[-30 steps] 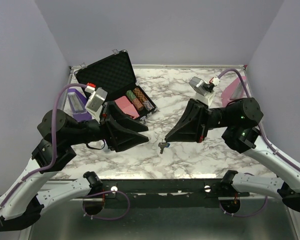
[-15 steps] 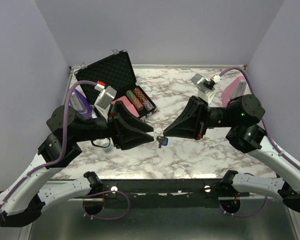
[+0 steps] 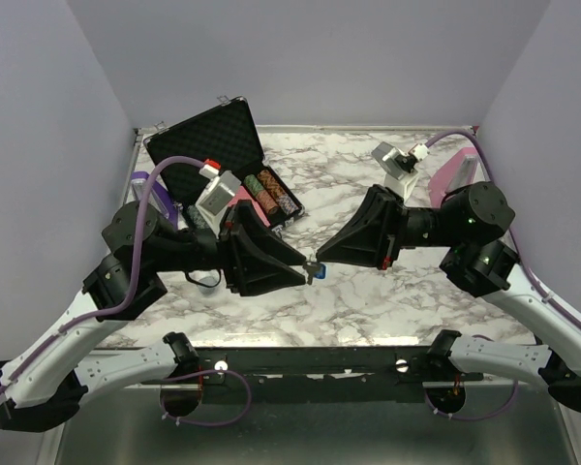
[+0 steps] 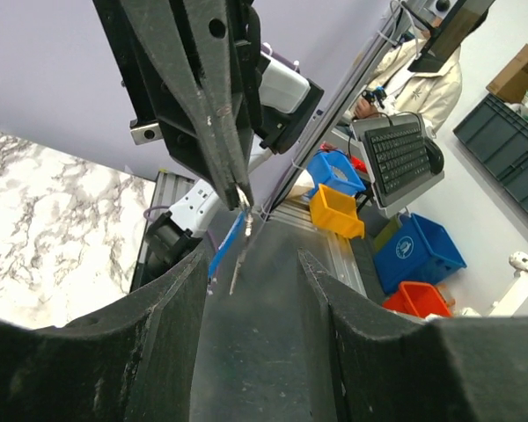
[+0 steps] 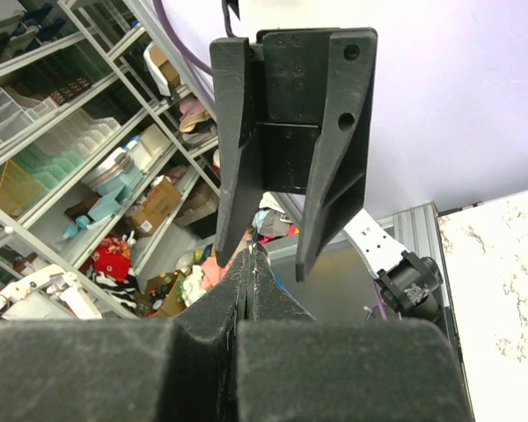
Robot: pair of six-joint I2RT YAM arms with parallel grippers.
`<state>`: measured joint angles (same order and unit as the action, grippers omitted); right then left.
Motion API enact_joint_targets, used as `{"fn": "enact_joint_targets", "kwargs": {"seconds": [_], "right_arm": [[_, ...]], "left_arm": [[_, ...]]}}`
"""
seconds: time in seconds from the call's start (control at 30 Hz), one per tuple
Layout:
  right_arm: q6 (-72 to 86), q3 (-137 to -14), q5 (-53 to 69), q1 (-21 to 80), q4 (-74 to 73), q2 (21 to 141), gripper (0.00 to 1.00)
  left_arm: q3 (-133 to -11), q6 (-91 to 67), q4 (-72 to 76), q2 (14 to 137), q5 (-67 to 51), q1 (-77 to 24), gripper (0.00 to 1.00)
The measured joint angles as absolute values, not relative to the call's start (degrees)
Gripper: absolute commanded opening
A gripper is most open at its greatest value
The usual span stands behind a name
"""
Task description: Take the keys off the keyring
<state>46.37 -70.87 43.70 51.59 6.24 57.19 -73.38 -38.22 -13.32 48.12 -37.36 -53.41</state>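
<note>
My right gripper (image 3: 321, 260) is shut on the thin metal ring of the keyring (image 4: 245, 200) and holds it above the marble table (image 3: 387, 300). The blue tag (image 4: 222, 249) and the small silver key (image 4: 240, 259) hang from the ring. In the top view the tag (image 3: 317, 273) shows as a blue speck between the two grippers. My left gripper (image 4: 253, 255) is open, tip to tip with the right one. Key and tag dangle in the gap between its fingers (image 4: 163, 343), nearer the left finger. In the right wrist view my right gripper (image 5: 251, 258) has its fingers pressed together.
An open black poker chip case (image 3: 213, 145) lies at the back left with striped chips (image 3: 271, 194) and a pink card block (image 3: 242, 205) in it. A purple object (image 3: 147, 194) is behind the left arm. A pink object (image 3: 455, 170) leans at the back right.
The left arm has moved right until its open fingers reach the keyring. The right gripper has kept the keyring at about the same height and held its grip.
</note>
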Motion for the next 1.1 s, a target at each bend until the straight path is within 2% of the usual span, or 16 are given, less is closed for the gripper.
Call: {"fn": "enact_joint_targets", "kwargs": {"seconds": [0.17, 0.47, 0.67, 0.93, 1.1], "right_arm": [[46.4, -71.1, 43.5, 51.6, 6.2, 56.9, 0.01], [46.4, -71.1, 43.5, 51.6, 6.2, 56.9, 0.01], [46.2, -71.1, 43.5, 51.6, 6.0, 56.9, 0.01], [45.5, -71.1, 43.5, 51.6, 5.1, 56.9, 0.01], [44.7, -71.2, 43.5, 51.6, 3.6, 56.9, 0.01]], "left_arm": [[-73.4, -38.2, -13.4, 49.3, -37.3, -53.9, 0.52], [-73.4, -37.7, -13.4, 49.7, -37.3, -54.2, 0.4], [-73.4, -37.5, -13.4, 50.1, -37.3, -54.5, 0.31], [-73.4, -37.5, -13.4, 50.4, -37.3, -54.9, 0.12], [-73.4, -37.3, -13.7, 50.4, -37.3, -54.9, 0.08]]}}
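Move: The keys, hanging from the ring in the right fingertips, lie about 2 cm to the right of the left hand's open fingers, level fore and aft and roughly 1 cm lower. The blue tag hangs about 3 cm to the left hand's right and 2 cm below it, neither ahead nor back, while the right fingertips are some 3 cm to its right, 1 cm ahead and 2 cm up. From the right hand, the keys are about 1 cm left, 1 cm back and 3 cm down. The left hand eases a little over 1 cm to its right and about 1 cm down, so its half-open fingers come in around the hanging keys just below the right fingertips, then shut from front and back almost completely to pinch them, still creeping the same way. The right hand stays practically in place with its fingers shut, keeping its hold on the ring and sinking only about half a centimetre at the end. ##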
